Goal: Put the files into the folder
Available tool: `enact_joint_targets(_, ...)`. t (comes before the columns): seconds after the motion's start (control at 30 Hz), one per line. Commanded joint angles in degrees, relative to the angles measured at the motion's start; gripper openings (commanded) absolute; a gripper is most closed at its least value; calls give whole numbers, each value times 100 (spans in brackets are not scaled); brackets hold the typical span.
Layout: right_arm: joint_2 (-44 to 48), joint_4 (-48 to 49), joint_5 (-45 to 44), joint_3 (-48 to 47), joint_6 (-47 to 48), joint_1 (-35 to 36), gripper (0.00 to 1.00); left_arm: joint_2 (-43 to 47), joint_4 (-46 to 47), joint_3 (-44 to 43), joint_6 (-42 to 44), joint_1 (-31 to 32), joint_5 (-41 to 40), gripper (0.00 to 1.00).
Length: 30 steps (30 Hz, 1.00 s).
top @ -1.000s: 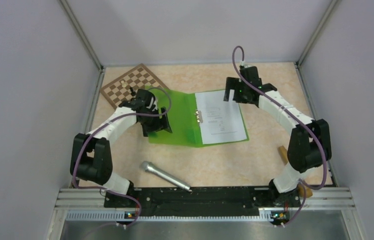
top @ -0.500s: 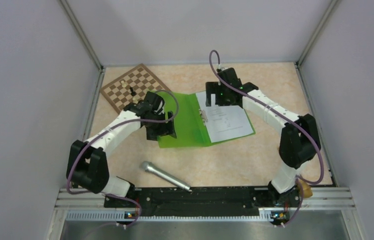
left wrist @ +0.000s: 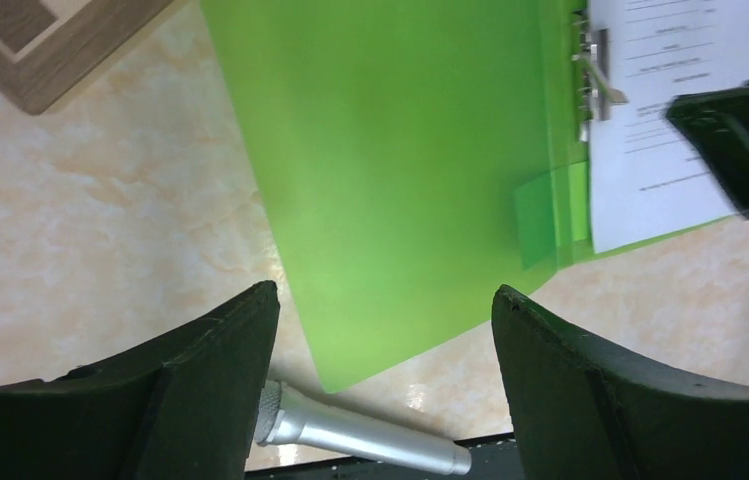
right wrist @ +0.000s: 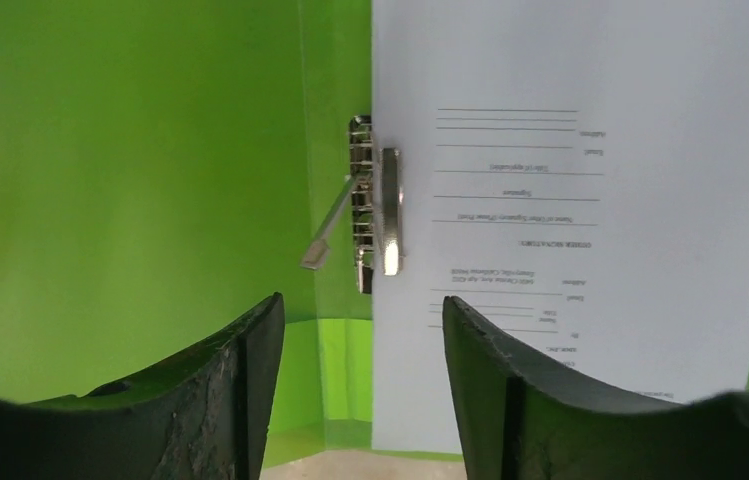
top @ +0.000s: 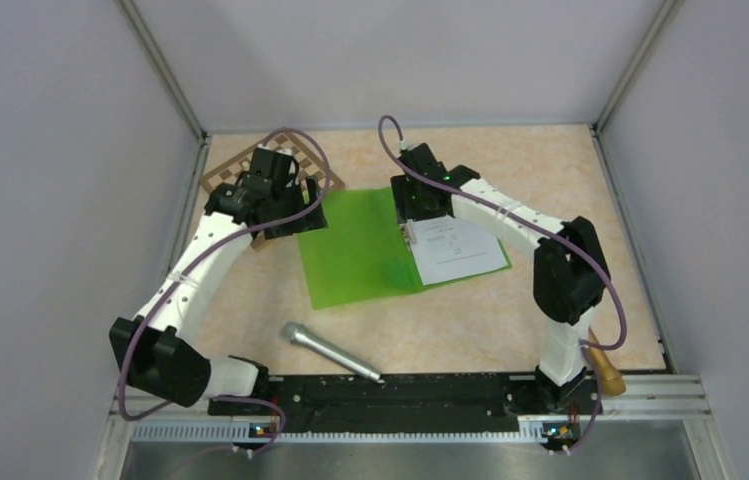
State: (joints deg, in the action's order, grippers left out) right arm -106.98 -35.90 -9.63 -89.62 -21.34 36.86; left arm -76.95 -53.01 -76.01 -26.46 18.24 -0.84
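The green folder (top: 355,250) lies open and flat mid-table. The white printed files (top: 460,250) rest on its right half, their left edge at the metal clip (right wrist: 375,210), whose lever (right wrist: 330,225) sticks up to the left. My right gripper (top: 415,212) hovers over the spine by the clip, open, with nothing between its fingers (right wrist: 361,300). My left gripper (top: 288,218) is above the folder's far left corner, open and empty (left wrist: 385,290). The left wrist view shows the folder's bare left cover (left wrist: 400,150), the files (left wrist: 680,90) and a right finger (left wrist: 740,140).
A brown checkered board (top: 230,175) lies at the far left under the left arm. A silver microphone (top: 330,350) lies near the black front rail (top: 390,390). A wooden-handled object (top: 605,368) sits by the right arm's base. Grey walls enclose the table.
The left arm rose, shifting only slightly sideways. The right arm swung left from over the files to over the clip, its jaws narrowing. The folder turned slightly.
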Motion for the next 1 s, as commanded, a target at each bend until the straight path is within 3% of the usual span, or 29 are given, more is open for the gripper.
enact_joint_targets(0.0, -262, -145, -309, -446, 33, 246, 50, 78, 865, 160, -193, -9, 547, 82)
enact_joint_targets(0.07, -360, -153, -267, -556, 20, 282, 42, -118, 1029, 254, -299, -12, 577, 82)
enact_joint_targets(0.33, -686, -199, -137, -757, 60, 424, 42, -755, 1128, 324, -355, -38, 903, 81)
enact_joint_targets(0.63, -1110, -223, -180, -945, 20, 425, 39, -937, 1138, 424, -401, -49, 452, 80)
enact_joint_targets(0.73, -1100, -239, -325, -894, 9, 427, 31, -926, 1116, 448, -334, -53, 400, 80)
enact_joint_targets(0.97, -1026, -238, -403, -777, 7, 427, 24, -1010, 1147, 591, -272, -123, 438, 80)
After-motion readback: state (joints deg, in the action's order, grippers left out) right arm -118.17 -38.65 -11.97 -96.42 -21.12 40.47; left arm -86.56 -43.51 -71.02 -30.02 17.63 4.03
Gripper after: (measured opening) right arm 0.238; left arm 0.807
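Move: The folder clip's metal lever lies about 1 cm ahead of the right hand, 3 cm to its left and 7 cm below. The paper stack's middle is some 13 cm to the right of the lever, and the green cover's about 11 cm to the lever's left. For the left hand, that cover is centred roughly 6 cm ahead, 7 cm right and 16 cm down, with the chessboard about 22 cm ahead and 15 cm left; the lever lies some 9 cm ahead and 19 cm right. The right hand shifts about 3 cm left to line up over the clip's lever, then sinks some 5 cm onto it while its fingers narrow from about two thirds open to a quarter, bringing the tips to either side of the lever's near end. Meanwhile the left hand, fingers kept wide open, edges a little forward and right and drops about 6 cm towards the green cover, still well above it. ##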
